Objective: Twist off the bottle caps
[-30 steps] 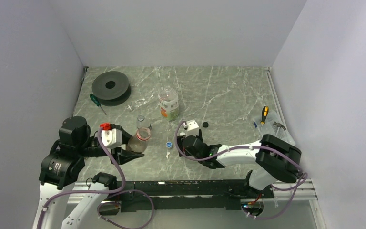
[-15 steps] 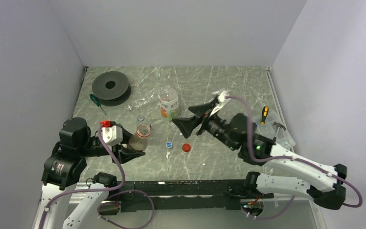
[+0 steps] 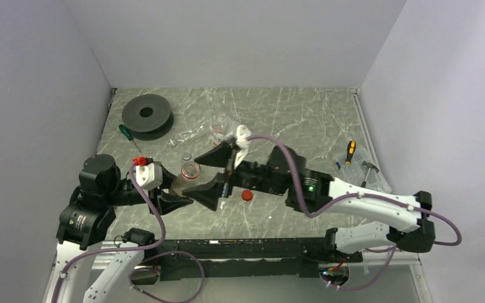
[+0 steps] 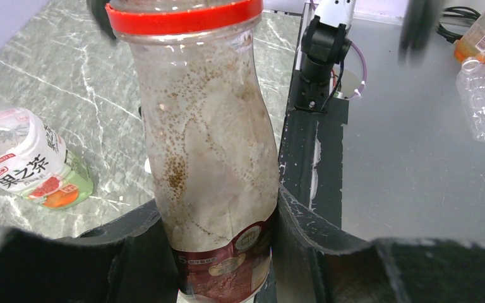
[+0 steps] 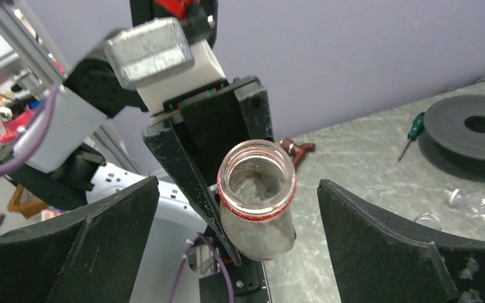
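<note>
My left gripper (image 3: pixel 175 201) is shut on the lower body of the red-brown-labelled bottle (image 3: pixel 183 184), which leans with its mouth up. In the left wrist view the bottle (image 4: pixel 205 145) fills the gap between my fingers (image 4: pixel 316 240). Its mouth (image 5: pixel 257 183) is uncovered and only a red ring sits round the neck. A red cap (image 3: pixel 247 195) lies on the table to the right. My right gripper (image 3: pixel 213 172) stands open just right of the bottle's mouth, and in its own view its fingers (image 5: pixel 379 240) flank the mouth without touching. The larger green-labelled bottle (image 3: pixel 218 129) lies behind it.
A large black disc (image 3: pixel 147 113) and a green screwdriver (image 3: pixel 128 136) lie at the back left. A small clear bottle (image 3: pixel 186 158) stands behind the held one. An orange-handled screwdriver (image 3: pixel 350 151) lies at the right edge. The right forearm (image 3: pixel 353 196) stretches across the front.
My right gripper has lifted from the table near the red cap, swung up and left, and opened wide at the bottle's mouth. The red cap now lies alone. The left arm has held still.
</note>
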You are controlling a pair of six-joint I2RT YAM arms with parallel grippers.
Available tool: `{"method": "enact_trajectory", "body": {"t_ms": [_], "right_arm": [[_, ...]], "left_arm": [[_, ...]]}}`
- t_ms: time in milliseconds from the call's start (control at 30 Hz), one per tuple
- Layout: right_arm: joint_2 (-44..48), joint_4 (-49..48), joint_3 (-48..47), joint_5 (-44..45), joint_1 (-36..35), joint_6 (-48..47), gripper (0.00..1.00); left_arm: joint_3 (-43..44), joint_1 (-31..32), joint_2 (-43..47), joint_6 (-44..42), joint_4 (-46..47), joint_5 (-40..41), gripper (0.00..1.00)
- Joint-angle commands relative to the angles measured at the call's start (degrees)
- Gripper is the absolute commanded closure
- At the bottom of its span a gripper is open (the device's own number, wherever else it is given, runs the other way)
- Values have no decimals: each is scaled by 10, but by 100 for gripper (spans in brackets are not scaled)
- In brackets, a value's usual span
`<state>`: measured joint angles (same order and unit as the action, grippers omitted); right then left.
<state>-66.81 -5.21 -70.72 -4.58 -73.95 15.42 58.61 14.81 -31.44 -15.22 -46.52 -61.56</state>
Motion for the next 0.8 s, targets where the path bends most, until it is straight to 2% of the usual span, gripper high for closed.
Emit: {"method": "enact_trajectory", "body": {"t_ms": [0,100,200,267,367,467,533,567,600,633,667,767], "right_arm": [[-29,-18,-43,7,-15,-29,1],[-40,-31,-44,18,-16,-26,5],[-51,-37,-46,25,-16,-23,16],[-62,-34,-51,29,-16,-21,27],[-70,-41,-47,30,-16,-17,51],[-72,-43,-45,34,-16,-14,70],[-73,-41,-46,38,-16,-15,80],[-72,-38,-47,41,-16,-17,83],[-71,-32,-48,44,-16,-19,85],[-68,-27,-47,56,-16,-22,86],[-64,-23,-44,64,-16,-26,86],[-47,-2,-35,104,-15,-47,87]], "left_arm": [[11,-1,-7,0,8,-2,84],[12,-1,-6,1,6,-9,84],[12,-1,-7,-3,4,-19,84],[14,-1,-8,-10,-3,-27,83],[18,-1,-13,-29,-19,-40,83],[19,-2,-13,-35,-30,-44,82],[21,-1,-13,-33,-29,-42,78],[22,-2,-13,-30,-29,-36,70],[23,-1,-14,-20,-27,-22,44],[24,-2,-15,-8,-25,-8,10],[26,-1,-17,0,-25,8,2],[41,-2,-31,11,-47,57,1]]}}
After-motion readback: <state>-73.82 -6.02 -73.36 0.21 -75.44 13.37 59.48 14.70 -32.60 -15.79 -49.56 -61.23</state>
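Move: The capless red-ringed bottle, held upright near its base by the left fingers, has its middle about 4 cm left of the open right hand, 1 cm ahead and 5 cm below. On the table, some 35 cm below, the clear bottle is about 19 cm ahead and 8 cm left; the red cap, lower still, is about 11 cm ahead and 10 cm right. From the left hand, the held bottle's middle is about 2 cm right, level fore-and-aft, and 5 cm up. The right hand slides its wide-open fingers about 3.5 cm left and 2 cm down around the neck of the bottle, then closes them to under half their opening and pinches the neck just under the red ring, creeping forward about a centimetre. The left hand stays almost in place and keeps hold of the lower body until the right grip is on, then spreads its fingers fully and lets go of the bottle. ##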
